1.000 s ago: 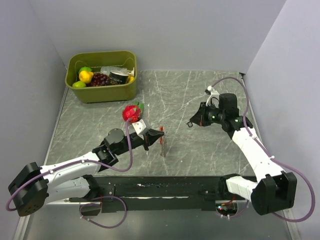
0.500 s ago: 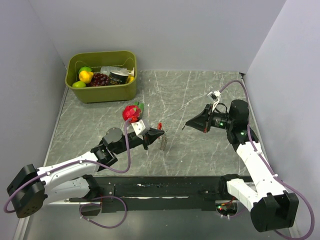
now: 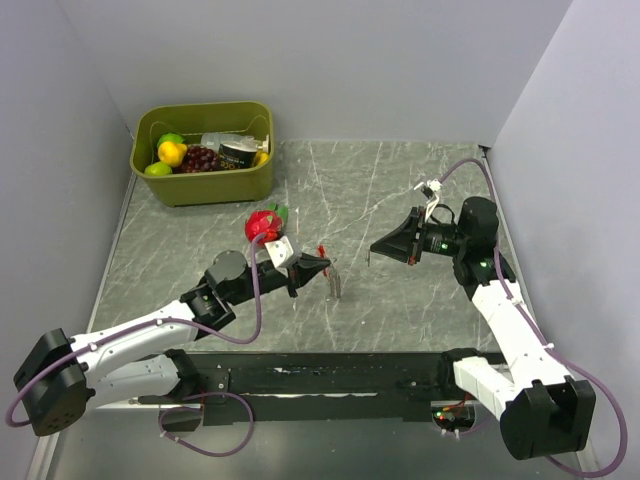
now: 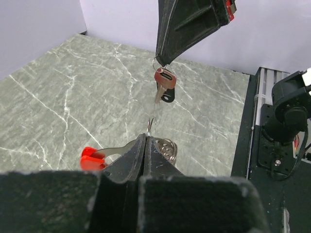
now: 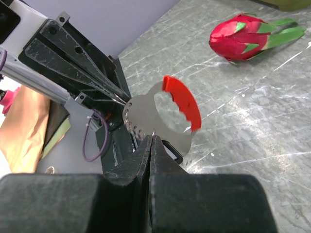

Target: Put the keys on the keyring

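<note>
My left gripper (image 3: 322, 264) is shut on the keyring (image 3: 335, 283), a silvery loop with a curved red fob (image 4: 90, 158). The loop hangs just past the closed tips (image 4: 146, 137). In the right wrist view the keyring (image 5: 141, 109) stands right in front of my right gripper (image 5: 152, 137), its red fob (image 5: 182, 99) uppermost. My right gripper (image 3: 372, 251) is shut on a key with a dark red head (image 4: 165, 80). That key dangles from the tips, blade down, just to the right of the keyring. The two grippers face each other a short gap apart over mid-table.
A red dragon fruit toy (image 3: 264, 225) with green leaves lies behind the left gripper. An olive bin (image 3: 215, 185) with fruit and a can stands at the back left. A black rail (image 3: 330, 375) runs along the near edge. Walls close in on both sides.
The right wrist has swung round so its gripper points left at the keyring, now a little nearer. The left gripper has barely moved.
</note>
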`<act>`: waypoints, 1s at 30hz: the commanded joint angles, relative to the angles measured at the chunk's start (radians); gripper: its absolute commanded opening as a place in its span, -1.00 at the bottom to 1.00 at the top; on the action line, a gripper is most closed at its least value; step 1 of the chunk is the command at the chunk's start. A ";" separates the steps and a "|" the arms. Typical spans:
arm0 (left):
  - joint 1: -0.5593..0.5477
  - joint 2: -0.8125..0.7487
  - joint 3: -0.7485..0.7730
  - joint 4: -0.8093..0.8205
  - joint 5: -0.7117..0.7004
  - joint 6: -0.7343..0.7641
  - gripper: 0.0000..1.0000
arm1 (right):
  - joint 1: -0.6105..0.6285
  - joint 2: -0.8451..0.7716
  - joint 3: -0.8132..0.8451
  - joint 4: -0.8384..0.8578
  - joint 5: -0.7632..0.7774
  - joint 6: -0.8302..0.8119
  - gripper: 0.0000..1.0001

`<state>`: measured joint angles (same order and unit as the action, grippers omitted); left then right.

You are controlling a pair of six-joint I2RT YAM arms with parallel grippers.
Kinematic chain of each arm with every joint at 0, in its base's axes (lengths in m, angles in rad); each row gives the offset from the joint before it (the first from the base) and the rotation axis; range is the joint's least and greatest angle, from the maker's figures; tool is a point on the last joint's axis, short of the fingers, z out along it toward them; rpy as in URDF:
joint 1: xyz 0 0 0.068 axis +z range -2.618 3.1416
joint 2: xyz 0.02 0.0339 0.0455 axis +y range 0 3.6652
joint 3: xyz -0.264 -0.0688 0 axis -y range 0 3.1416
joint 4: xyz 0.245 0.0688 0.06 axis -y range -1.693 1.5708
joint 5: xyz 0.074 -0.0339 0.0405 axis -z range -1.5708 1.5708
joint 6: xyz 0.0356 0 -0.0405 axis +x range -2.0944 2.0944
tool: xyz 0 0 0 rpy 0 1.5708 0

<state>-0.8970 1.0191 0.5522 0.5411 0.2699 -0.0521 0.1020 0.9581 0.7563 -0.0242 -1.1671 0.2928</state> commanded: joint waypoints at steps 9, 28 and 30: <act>0.003 0.015 0.086 -0.009 0.049 0.026 -0.98 | 0.070 0.053 0.109 -0.072 -0.017 -0.069 -1.00; 0.003 0.038 0.100 -0.018 0.065 0.026 -0.98 | 0.215 0.182 0.244 -0.226 -0.036 -0.194 -1.00; 0.004 0.041 0.100 -0.018 0.069 0.026 -0.98 | 0.225 0.191 0.264 -0.255 -0.040 -0.214 -1.00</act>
<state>-0.8959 1.0584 0.6018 0.4873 0.3103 -0.0399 0.3073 1.1290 0.9424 -0.2058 -1.1847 0.1551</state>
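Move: The right hand already pinches the thin ring from which the keys hang. The keyring's wire end, at the left fingertips, lies about 9 cm to its left, 3 cm back and 1 cm lower. The red-handled metal piece hangs by it, 9 cm left, 1 cm back and 5 cm below the right hand. From the left hand the keys hang about 9 cm to the right, 3 cm ahead and 2 cm lower. With the keys still pinched, the right hand carries them left, about 5 cm, and slightly back, towards the wire end of the keyring at the left fingertips, swinging its wrist some 15 degrees counter-clockwise and staying nearly level. The left hand keeps its grip and stays almost in place; whether keys and wire touch can't be seen. ##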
